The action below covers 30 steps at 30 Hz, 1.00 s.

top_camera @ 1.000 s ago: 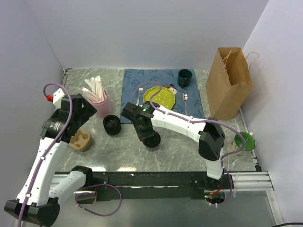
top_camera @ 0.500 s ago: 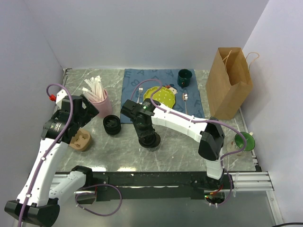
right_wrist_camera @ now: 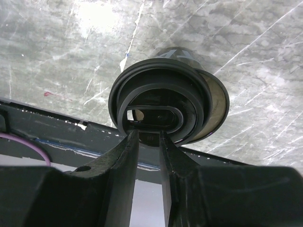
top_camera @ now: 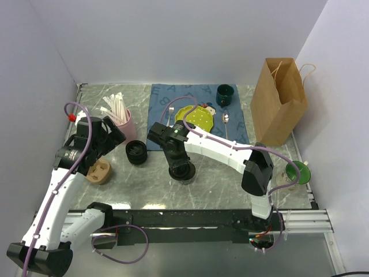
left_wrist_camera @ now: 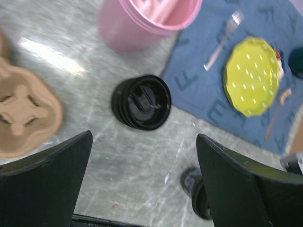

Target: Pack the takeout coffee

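Note:
The takeout coffee (top_camera: 185, 172) is a small black cup standing on the marble table in front of the blue mat. Its round black lid (right_wrist_camera: 158, 106) lies off-centre over the cup (right_wrist_camera: 217, 106), so the beige inside shows on the right. My right gripper (right_wrist_camera: 147, 135) (top_camera: 179, 164) is shut on the lid's near rim. Over the table's left side my left gripper (left_wrist_camera: 144, 138) (top_camera: 110, 138) is open and holds nothing, and a stack of black lids (left_wrist_camera: 141, 101) (top_camera: 136, 152) lies just beyond its fingertips. The cup (left_wrist_camera: 198, 191) also shows partly behind its right finger.
A pink cup of white straws (top_camera: 123, 123) stands at the left with a brown cardboard cup carrier (top_camera: 99, 171) in front of it. The blue mat (top_camera: 164, 98) bears a yellow plate (top_camera: 196, 117), cutlery and a dark green mug (top_camera: 224, 93). A brown paper bag (top_camera: 279, 103) stands back right, above a green bowl (top_camera: 298, 172).
My left gripper has swung right, towards the stack of black lids. The right gripper has barely shifted over the cup, with the lid still in it.

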Tool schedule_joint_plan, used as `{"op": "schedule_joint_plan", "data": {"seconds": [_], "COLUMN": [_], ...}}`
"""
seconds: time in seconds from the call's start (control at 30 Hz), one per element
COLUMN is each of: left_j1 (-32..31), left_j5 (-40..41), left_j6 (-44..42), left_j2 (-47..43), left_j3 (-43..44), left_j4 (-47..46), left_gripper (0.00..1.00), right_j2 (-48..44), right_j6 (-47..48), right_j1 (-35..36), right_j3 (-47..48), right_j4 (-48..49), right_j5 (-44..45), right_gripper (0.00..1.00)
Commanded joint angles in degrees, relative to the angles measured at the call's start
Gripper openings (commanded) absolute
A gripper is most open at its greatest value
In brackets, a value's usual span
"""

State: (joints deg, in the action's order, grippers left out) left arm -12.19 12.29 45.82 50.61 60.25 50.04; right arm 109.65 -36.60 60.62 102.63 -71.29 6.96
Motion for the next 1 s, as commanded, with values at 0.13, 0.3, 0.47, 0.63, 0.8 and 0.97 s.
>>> {"op": "schedule_joint_plan", "data": {"seconds": [0.13,0.3,0.47,0.63,0.8,0.97], "left_j1": [-0.12,-0.12,-2.22,-9.15,-16.19,-19.45], "left_j5": [-18.08,-26.70,-31.89,-34.27,-32.95,-31.98], "left_j6": [-2.93,-2.58,-1.35,-0.03,-0.03,1.11], "left_j2": [-0.69,0.28,3.17,7.04,13.10,17.23], "left_j3": [-5.05,-8.12,-10.32,-10.94,-7.70,-6.29], "left_j4": [-8.37,-12.15,-16.28,-20.15,-21.39,-22.09], "left_gripper": [0.86,0.75,0.67,0.67,0.65,0.60], "right_j2": [-4.88,-9.27,-14.54,-22.96,-27.37,-29.49], "right_j6": [-0.93,-1.11,-1.19,3.81,3.99,4.08], "right_j1": [-0.94,-1.56,-4.10,-9.02,-13.42,-15.27], "right_j3": [-0.15,-2.25,-9.70,-20.09,-27.56,-30.11], "right_j4": [-2.19,-1.75,1.14,14.32,20.39,21.63], "right_j5": [2.35,2.53,-1.15,-12.74,-18.03,-18.13], "right_gripper": [0.32,0.32,0.34,0.51,0.63,0.64]}}
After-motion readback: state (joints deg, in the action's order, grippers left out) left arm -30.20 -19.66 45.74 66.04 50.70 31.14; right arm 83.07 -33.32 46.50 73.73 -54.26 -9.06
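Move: The black lid on the dark cup lies some 21 cm to the left hand's right, about 8 cm back and 12 cm lower. The stack of black lids is only about 4 cm to that hand's right and 1 cm ahead, 19 cm below; the pink straw cup stands 9 cm beyond the stack and 5 cm to the stack's left. The right hand hovers over the cup's lid, its middle about 3 cm below and 1 cm ahead; the green plate lies 19 cm ahead and 4 cm right. Sweep the left gripper right past the lid stack towards the lidded cup, some 18 cm, sinking 7 cm and easing slightly back, while turning clockwise about 40 degrees and partly closing the wide-open fingers. Lift the right gripper about 3 cm off the lid's area, then swing it 6 or 7 cm to the right, dipping slightly as the fingers open and roll to aim their tips left at the cup. ##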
